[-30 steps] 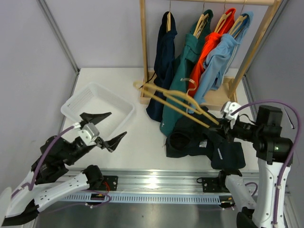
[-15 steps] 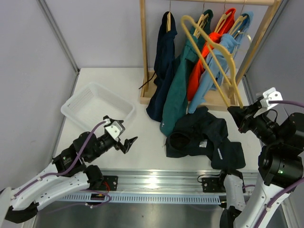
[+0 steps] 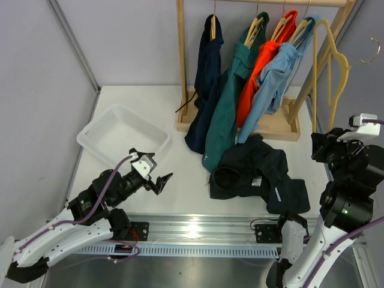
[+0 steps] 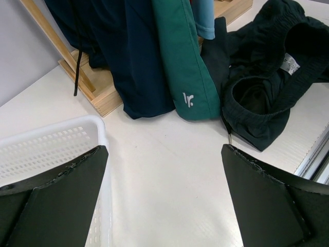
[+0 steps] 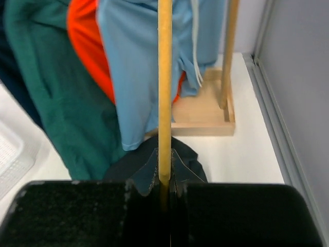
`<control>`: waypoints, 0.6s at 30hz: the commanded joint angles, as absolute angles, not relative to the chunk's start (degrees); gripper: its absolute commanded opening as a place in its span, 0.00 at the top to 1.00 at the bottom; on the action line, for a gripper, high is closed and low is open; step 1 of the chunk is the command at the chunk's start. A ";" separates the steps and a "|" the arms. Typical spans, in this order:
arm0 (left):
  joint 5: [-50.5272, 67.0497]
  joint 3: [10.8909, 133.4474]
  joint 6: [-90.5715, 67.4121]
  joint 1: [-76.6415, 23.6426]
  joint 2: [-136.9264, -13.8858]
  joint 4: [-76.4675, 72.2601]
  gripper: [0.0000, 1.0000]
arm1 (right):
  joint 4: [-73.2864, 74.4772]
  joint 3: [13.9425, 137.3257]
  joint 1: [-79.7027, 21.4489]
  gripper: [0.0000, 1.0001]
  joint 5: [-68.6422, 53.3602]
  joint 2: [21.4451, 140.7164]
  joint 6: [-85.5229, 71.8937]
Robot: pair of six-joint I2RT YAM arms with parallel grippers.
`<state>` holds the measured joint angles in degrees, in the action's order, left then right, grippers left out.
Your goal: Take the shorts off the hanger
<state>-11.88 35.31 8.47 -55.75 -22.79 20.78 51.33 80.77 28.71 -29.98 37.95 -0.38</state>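
The shorts (image 3: pixel 258 174) lie crumpled on the table in front of the rack, white label showing. They also fill the upper right of the left wrist view (image 4: pixel 267 87). The pale wooden hanger (image 3: pixel 327 78) stands bare and upright in the air at the far right, clear of the shorts. My right gripper (image 3: pixel 321 147) is shut on its lower bar. In the right wrist view the bar (image 5: pixel 164 77) rises straight up from my right gripper (image 5: pixel 164 164). My left gripper (image 3: pixel 155 167) hovers well above the table left of the shorts, wide open, nothing between its fingers (image 4: pixel 164 154).
A white basket (image 3: pixel 102 129) sits at the left, its rim beside my left finger (image 4: pixel 51 134). The wooden rack (image 3: pixel 182 60) at the back holds navy (image 3: pixel 207 78), teal (image 3: pixel 225 102), orange (image 3: pixel 255 78) and light blue (image 3: pixel 279 72) garments on hangers. Grey walls close both sides.
My right arm swung the hanger up off the shorts and over to the far right. The shorts stayed on the table. The left arm came toward the centre, then held still.
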 commanded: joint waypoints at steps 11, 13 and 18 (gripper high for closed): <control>-10.99 34.72 7.91 -55.81 -22.24 17.84 0.01 | 40.52 80.33 29.18 1.00 -20.30 52.09 1.13; -10.81 34.63 8.00 -55.81 -22.06 17.84 0.01 | 39.91 81.29 27.61 1.00 -19.08 54.57 1.67; -10.90 34.63 8.00 -55.81 -22.06 17.75 0.01 | 37.62 81.74 20.14 1.00 -11.97 57.39 3.43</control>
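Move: The free right-hand stretch of the rack's rod, the likely place for the empty hanger, lies about 27 cm ahead of the right hand, 3 cm left and 22 cm above it. The right post stands roughly 5 cm right of that stretch; the light-blue garment hangs some 22 cm ahead of the hand and 16 cm left. The black shorts lie 4 cm ahead, 15 cm left and 40 cm below. From the left hand the rod stretch is about 29 cm ahead, 56 cm right and 38 cm up. The empty hanger, still pinched near one end in the right hand's shut fingers and standing up from them, is carried about 10 cm forward towards the right end of the rack. The hand also shifts roughly 7 cm right and sinks 6 cm, tipping nose-down about 15 degrees, slowly at first and then faster. ##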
